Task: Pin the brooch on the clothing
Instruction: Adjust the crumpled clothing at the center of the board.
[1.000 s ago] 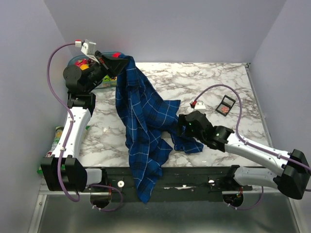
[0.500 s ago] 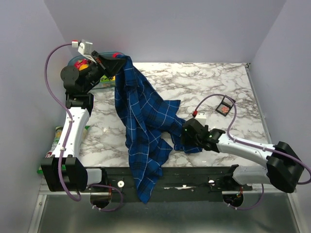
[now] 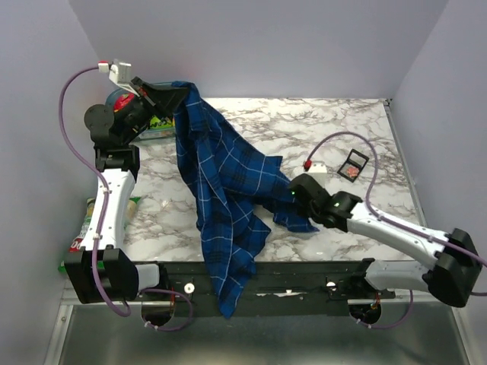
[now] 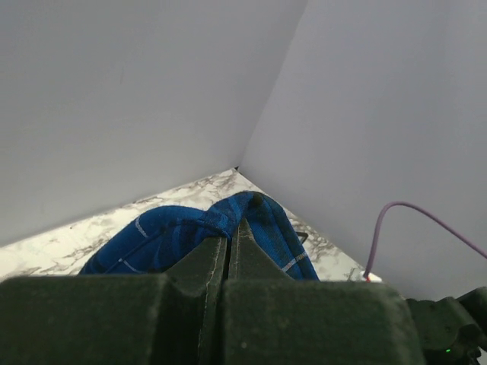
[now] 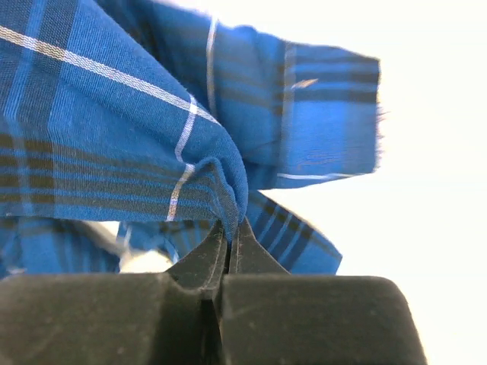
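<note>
The clothing (image 3: 225,190), a blue plaid shirt, hangs from my left gripper (image 3: 172,94), which is shut on its top edge high over the table's back left. In the left wrist view the cloth (image 4: 179,228) bunches over the closed left gripper (image 4: 230,228). My right gripper (image 3: 292,191) is shut on a fold of the shirt's right edge, low over the table; the right wrist view shows that fold (image 5: 114,129) pinched at the tips of the right gripper (image 5: 229,225). The small salmon-pink brooch (image 3: 350,172) lies at the right, in a black square case (image 3: 356,158).
A teal bin (image 3: 158,129) with coloured items stands at the back left behind the left arm. Green packets (image 3: 92,211) lie at the table's left edge. The shirt's lower end drapes over the black front rail (image 3: 304,277). Walls close in on three sides.
My right gripper has closed on the shirt's right edge. The left arm has lifted its end of the shirt a little higher and to the left, stretching the cloth.
</note>
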`<state>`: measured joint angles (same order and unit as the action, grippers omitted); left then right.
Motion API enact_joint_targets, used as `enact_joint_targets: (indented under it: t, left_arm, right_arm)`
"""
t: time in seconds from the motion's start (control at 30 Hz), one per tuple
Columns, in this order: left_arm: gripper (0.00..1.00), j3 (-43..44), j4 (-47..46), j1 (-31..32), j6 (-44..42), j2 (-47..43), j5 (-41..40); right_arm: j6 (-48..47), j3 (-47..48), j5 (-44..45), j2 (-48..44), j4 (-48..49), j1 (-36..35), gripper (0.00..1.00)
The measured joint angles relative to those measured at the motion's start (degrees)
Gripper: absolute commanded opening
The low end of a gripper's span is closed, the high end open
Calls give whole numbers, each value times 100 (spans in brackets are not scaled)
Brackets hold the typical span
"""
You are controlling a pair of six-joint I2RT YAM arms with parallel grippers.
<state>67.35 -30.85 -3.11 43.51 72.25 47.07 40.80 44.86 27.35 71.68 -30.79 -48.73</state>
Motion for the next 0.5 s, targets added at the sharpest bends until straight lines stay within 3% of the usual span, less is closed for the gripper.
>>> enact_joint_targets:
  t: [0.17, 0.3, 0.5]
  left_arm:
    - [0, 205, -785, -422, 887, 48, 55]
    - [0, 640, -1934, -855, 2035, 291, 85]
    - [0, 1355, -3029, -1252, 3254, 734, 157]
  right_arm:
    - [-485, 1172, 992, -944, -925, 0, 1]
    - [-1241, 2437, 2031, -1587, -1172, 0, 1]
    - [-3281, 3294, 3359, -2577, -166, 9, 1]
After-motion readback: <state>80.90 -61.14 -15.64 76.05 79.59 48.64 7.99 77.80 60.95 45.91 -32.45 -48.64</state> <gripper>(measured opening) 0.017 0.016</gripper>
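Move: The clothing hangs pinched in both closed grippers. Its middle is roughly 12 cm back from the left hand, 12 cm to its right and 28 cm below it, and about 17 cm to the right hand's left, nearly level fore and aft and some 8 cm higher. The small open palette lies about 12 cm ahead and 16 cm right of the right hand; the fruit basket stands some 15 cm ahead and 15 cm left of the left hand, far below. The clothing is hoisted and pulled open between the two hands: the right, keeping its pinch, sweeps fast up by about 35 cm and some 15 cm out to the right, tilting up from a steep downward point to nearly level. The left keeps its corner pinched too, rising about 12 cm and drawing left and a little back, away from the right hand. ##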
